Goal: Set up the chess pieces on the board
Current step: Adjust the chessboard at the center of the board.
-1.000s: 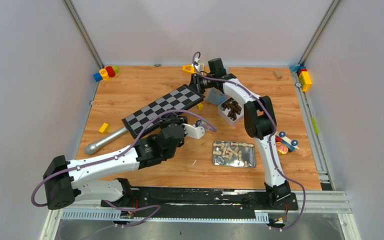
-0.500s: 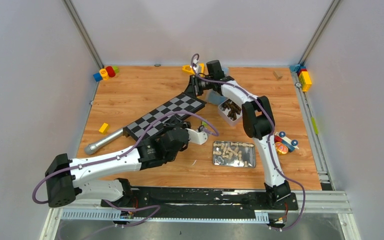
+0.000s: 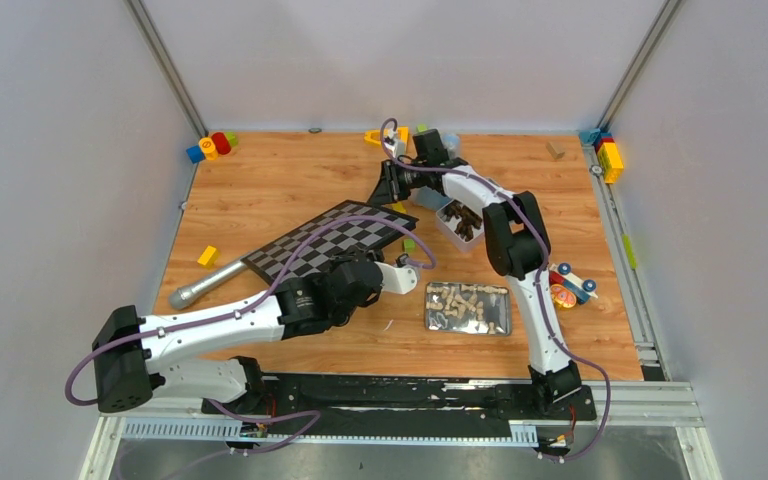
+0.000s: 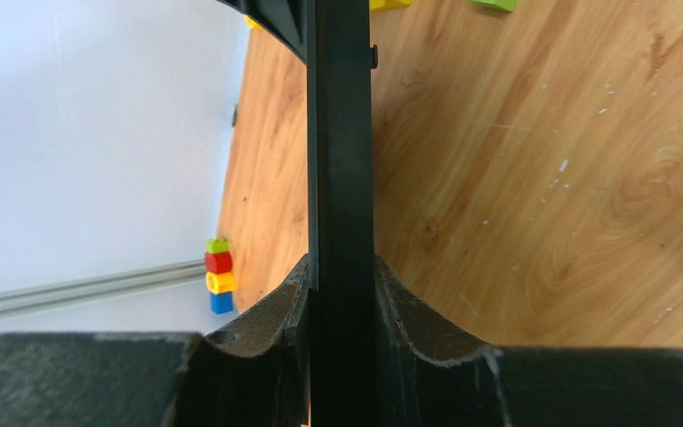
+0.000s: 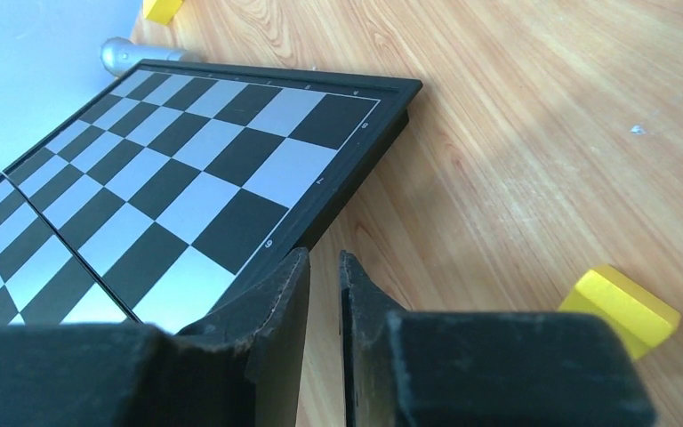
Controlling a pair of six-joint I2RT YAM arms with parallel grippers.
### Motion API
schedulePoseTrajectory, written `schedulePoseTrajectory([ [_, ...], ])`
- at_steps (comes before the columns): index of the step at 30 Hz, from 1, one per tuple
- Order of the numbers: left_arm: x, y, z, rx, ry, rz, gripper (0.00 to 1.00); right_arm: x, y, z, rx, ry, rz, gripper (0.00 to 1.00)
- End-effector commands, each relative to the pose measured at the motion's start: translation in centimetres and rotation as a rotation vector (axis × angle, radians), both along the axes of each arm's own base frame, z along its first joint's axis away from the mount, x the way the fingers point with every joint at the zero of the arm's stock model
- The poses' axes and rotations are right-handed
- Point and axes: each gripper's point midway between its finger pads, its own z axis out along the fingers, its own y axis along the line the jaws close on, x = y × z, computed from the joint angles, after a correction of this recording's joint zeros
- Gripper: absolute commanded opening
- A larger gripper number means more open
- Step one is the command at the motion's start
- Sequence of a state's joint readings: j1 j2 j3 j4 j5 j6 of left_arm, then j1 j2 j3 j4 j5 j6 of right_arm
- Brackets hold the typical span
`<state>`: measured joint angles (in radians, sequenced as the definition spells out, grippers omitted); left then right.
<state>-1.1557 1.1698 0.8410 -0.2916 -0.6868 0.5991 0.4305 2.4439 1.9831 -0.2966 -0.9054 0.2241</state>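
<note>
The board (image 3: 330,235) is held up open, tilted above the wooden table, slanting from near left to far right. My left gripper (image 3: 356,260) is shut on its near edge; in the left wrist view the black rim (image 4: 341,133) stands clamped between the jaws (image 4: 341,262). My right gripper (image 3: 385,188) hovers at the board's far right corner. Its jaws (image 5: 322,258) are shut to a thin slit with only wood showing, just beside the board's edge (image 5: 187,160). The pale chess pieces (image 3: 465,303) lie in a metal tin (image 3: 427,310). Dark pieces (image 3: 463,220) fill a white tub.
A metal tube (image 3: 210,280) lies under the board's left end, with a yellow block (image 3: 207,256) nearby. A green block (image 3: 409,244) sits by the board's right edge. Coloured blocks (image 3: 212,146) stand at the back left, more (image 3: 608,155) at the back right, and a toy (image 3: 570,287) beside the right arm.
The board has gone from a narrow folded strip to a wide open one. My right gripper sank a little at its far end; my left arm shifted slightly right.
</note>
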Motion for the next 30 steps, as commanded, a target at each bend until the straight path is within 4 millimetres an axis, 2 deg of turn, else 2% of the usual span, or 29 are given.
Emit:
schedulePoseTrajectory([
  [1, -1.1, -2.3, 0.1, -0.108, 0.039, -0.078, 0.00, 0.6, 0.0, 7.1, 0.018, -0.213, 0.030, 0.21],
  [8, -1.3, -3.4, -0.5, -0.149, 0.060, -0.104, 0.00, 1.2, -1.7, 9.3, -0.086, -0.381, 0.009, 0.26],
  [14, -1.3, -4.1, -2.4, -0.135, 0.064, -0.137, 0.00, 1.7, -3.2, 11.8, -0.163, -0.513, -0.012, 0.40],
  [20, -1.1, -4.2, -4.5, -0.087, 0.052, -0.154, 0.00, 1.4, -4.0, 13.7, -0.189, -0.575, -0.015, 0.45],
  [25, -1.1, -4.0, -7.3, -0.010, 0.066, -0.166, 0.11, 0.9, -4.7, 13.8, -0.213, -0.591, -0.014, 0.46],
  [30, -1.0, -2.7, -10.2, 0.079, 0.063, -0.149, 0.24, 0.1, -5.4, 12.3, -0.245, -0.565, -0.010, 0.46],
])
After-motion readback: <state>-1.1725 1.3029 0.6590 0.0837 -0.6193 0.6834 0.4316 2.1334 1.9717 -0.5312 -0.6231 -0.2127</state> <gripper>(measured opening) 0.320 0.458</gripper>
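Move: The left hand grips the raised near-right edge of the chessboard; the board's middle is about 8 cm ahead, 4 cm left and 7 cm below. The green block lies some 11 cm ahead and 12 cm right of this hand, the silver cylinder about 3 cm ahead and 27 cm left, both roughly 18 cm below. From the right hand, the board's middle is about 10 cm back, 8 cm left and 2 cm higher; the small yellow block lies 6 cm ahead, 4 cm right and 6 cm below. The left hand keeps its pinch on the chessboard's near-right edge and lowers it about 6 cm towards the table, sinking faster in the second half, while easing some 3 cm to the right with only a slight clockwise turn. Meanwhile the right hand, which starts with its fingertips close against the far part of the board's right edge, draws about 5 cm right and then climbs some 10 cm clear of it, opening its fingers to nearly half, rolling about 30 degrees and tipping them farther down. ##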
